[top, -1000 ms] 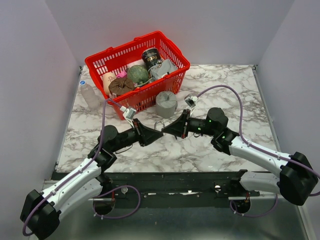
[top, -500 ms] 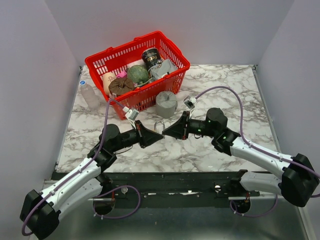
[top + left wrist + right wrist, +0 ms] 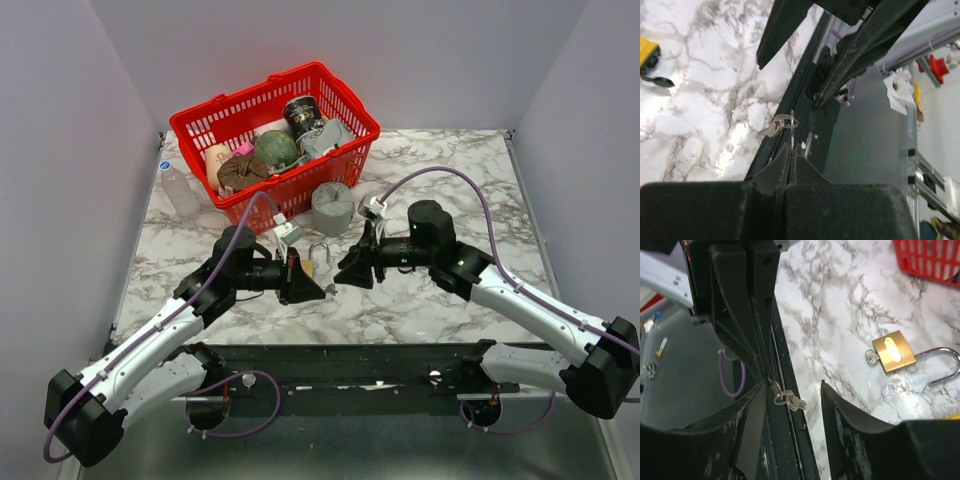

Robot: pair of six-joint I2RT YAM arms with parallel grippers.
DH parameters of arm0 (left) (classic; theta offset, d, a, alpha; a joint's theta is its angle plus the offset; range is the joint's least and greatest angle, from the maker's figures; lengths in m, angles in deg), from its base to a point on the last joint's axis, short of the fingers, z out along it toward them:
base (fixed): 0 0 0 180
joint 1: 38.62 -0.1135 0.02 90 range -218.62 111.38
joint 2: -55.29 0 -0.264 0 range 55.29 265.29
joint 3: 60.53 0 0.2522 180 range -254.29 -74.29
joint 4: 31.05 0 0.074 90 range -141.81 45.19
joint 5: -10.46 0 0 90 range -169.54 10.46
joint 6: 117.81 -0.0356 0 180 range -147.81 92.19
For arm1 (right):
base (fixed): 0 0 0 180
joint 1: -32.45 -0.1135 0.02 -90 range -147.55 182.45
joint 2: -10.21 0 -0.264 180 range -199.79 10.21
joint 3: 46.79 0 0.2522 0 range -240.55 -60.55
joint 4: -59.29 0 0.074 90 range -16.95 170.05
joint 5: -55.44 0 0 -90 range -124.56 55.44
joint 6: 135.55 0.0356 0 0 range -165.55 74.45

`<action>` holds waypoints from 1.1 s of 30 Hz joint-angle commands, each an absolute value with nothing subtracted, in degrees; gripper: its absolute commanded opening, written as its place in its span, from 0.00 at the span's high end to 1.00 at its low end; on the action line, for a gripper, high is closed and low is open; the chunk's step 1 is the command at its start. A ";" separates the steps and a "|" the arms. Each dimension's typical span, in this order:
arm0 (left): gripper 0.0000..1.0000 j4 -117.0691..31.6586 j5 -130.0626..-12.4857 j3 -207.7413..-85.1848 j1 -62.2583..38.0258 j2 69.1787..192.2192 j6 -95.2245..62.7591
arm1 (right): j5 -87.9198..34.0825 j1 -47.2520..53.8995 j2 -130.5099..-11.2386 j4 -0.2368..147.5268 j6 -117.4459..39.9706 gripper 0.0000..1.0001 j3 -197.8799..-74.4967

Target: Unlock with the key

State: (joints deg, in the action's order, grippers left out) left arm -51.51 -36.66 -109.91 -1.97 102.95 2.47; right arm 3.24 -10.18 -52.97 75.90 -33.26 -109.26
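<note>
A brass padlock (image 3: 893, 351) lies on the marble table (image 3: 430, 170) with its shackle swung open and a small key stuck in its side; in the top view the padlock (image 3: 319, 257) sits between the two grippers. My left gripper (image 3: 790, 148) is shut on a ring of small keys (image 3: 784, 123), which dangle from its tips over the table's near edge. In the right wrist view the keys (image 3: 788, 399) hang between the spread fingers of my right gripper (image 3: 792, 386), which is open and touches nothing. From above, the left gripper (image 3: 306, 290) and right gripper (image 3: 350, 276) face each other.
A red basket (image 3: 345, 100) full of groceries stands at the back, a grey pot (image 3: 332, 207) in front of it and a clear bottle (image 3: 180, 192) at the left. A yellow item (image 3: 647, 52) lies near the padlock. The black frame rail (image 3: 350, 360) runs along the near edge.
My left gripper shut on the keys and drew back toward the near edge. My right gripper opened and let them go, backing slightly right.
</note>
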 commanded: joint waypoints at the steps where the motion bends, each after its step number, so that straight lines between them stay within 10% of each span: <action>1: 1.00 -59.66 -28.39 -112.09 -1.88 105.04 -3.90 | 10.61 -10.70 -55.53 83.86 -38.26 0.48 -111.18; 33: 1.00 -58.52 -26.80 -112.44 -1.88 107.59 -4.52 | 17.29 -15.27 -62.48 81.14 -37.56 0.86 -111.88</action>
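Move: Between the facing grippers, the key in the left fingers has its key ring about 3 cm to that hand's right and 1 cm below. From the right hand, the key ring lies roughly 3 cm back, 2 cm left and 2 cm below. From the right hand too, the brass padlock is some 3 cm ahead, 7 cm left and 17 cm below, and the grey roll about 15 cm ahead, 2 cm left and 12 cm below. Bringing its open fingers back and down about 5 cm each, with a slight drift left, the right hand comes around the key ring, turning about 15 degrees counter-clockwise and closing to a narrow gap. The left hand keeps its pinch on the key and eases back and down nearly 3 cm each, turning some 10 degrees clockwise, then holds still while the right hand comes in. ##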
